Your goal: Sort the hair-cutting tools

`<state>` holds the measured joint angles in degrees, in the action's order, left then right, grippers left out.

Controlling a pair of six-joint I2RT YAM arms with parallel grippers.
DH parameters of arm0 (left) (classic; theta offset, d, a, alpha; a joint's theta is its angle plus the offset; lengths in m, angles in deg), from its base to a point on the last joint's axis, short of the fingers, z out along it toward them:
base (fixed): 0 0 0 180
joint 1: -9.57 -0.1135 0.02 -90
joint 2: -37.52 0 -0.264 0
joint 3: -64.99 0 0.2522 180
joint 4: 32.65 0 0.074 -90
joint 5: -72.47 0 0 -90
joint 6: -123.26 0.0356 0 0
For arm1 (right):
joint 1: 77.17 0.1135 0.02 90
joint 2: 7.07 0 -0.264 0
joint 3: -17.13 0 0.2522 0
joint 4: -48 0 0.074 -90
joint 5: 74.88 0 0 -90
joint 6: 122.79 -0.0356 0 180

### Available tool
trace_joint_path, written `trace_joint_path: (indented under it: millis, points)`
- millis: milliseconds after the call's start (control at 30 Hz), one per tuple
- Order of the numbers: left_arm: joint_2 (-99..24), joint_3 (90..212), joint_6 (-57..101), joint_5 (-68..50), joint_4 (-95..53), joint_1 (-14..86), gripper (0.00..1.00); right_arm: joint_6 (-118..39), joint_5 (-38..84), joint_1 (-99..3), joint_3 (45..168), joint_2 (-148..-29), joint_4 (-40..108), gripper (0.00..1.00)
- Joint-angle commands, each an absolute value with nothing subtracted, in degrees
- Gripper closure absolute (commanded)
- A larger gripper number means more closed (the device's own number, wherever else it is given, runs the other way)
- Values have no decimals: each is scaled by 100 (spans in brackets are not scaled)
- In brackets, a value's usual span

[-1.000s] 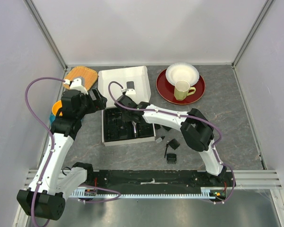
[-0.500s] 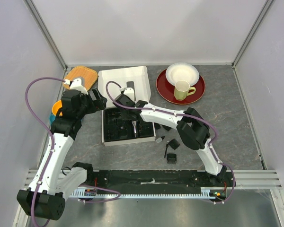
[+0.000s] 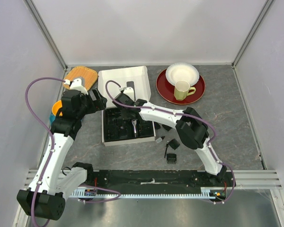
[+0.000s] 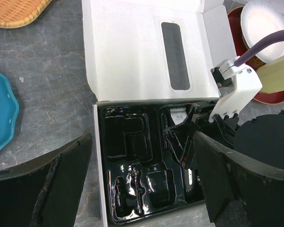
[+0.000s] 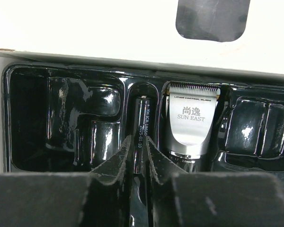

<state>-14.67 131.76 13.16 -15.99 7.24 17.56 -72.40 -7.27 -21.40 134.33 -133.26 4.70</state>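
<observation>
The white box (image 3: 123, 81) lies open with its black moulded tray (image 5: 66, 118) in front. In the tray lies the black and silver hair clipper (image 5: 191, 118), head toward the lid. In the slot just left of it sits a black cylinder (image 5: 141, 118) with white print. My right gripper (image 5: 138, 139) reaches into the tray (image 3: 114, 127), its two fingers nearly closed just above that cylinder. My left gripper (image 4: 142, 184) hovers wide open by the tray's back left corner, holding nothing. Several black comb attachments (image 3: 172, 158) and a thin black brush (image 3: 165, 151) lie on the table right of the box.
A red plate (image 3: 196, 94) at the back right carries a white bowl (image 3: 182, 73) and a pale green mug (image 3: 181, 90). A woven basket (image 3: 81, 75) sits at the back left, with a blue plate (image 3: 56, 110) nearer, under the left arm.
My right gripper has shifted slightly left over the tray and its fingers have narrowed a little. The left arm has not moved.
</observation>
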Motion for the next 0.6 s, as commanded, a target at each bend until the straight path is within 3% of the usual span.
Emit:
trace_joint_path:
  millis: [0,100,267,300,367,400,433,567]
  points:
    - [-1390,13271,1172,-1691,634,1739,7,-7111,-992,-2162,13671,-13039,216,72]
    - [-1381,13262,1172,-1691,634,1739,7,-6813,-1133,-2179,13602,-12556,216,68]
    - [-1381,13271,1164,-1630,634,1739,7,-6504,-1520,-2311,12724,-11072,137,51]
    - [-1399,13280,1155,-1621,643,1739,7,-6652,-1564,-2337,12217,-10826,128,40]
    - [-1399,13280,1172,-1551,625,1739,7,-6828,-1564,-2355,11653,-10096,128,31]
    - [-1399,13280,1164,-1542,625,1739,7,-7108,-1547,-2355,11119,-9876,128,14]
    - [-1390,13289,1181,-1524,616,1739,7,-7259,-1512,-2347,10861,-9456,128,4]
    - [-1364,13298,1225,-1507,616,1739,4,-8198,-1424,-2373,9823,-8627,128,2]
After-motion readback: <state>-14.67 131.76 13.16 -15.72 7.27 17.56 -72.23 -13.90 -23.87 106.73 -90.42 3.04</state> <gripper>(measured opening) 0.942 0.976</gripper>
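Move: The right hand is empty, almost directly over the battery in its slot, with the clipper about 4 cm right and 5 cm back. Its next target seems to be the nearer black comb outside the box, some 25 cm right, 5 cm back and 4 cm lower; the coiled cable lies about 17 cm right, 2 cm back. From the left hand that comb is roughly 36 cm right, level ahead, 21 cm below. The right hand rises about 15 cm off the battery, sweeping 14 cm right towards the combs, fingers opening wide. ##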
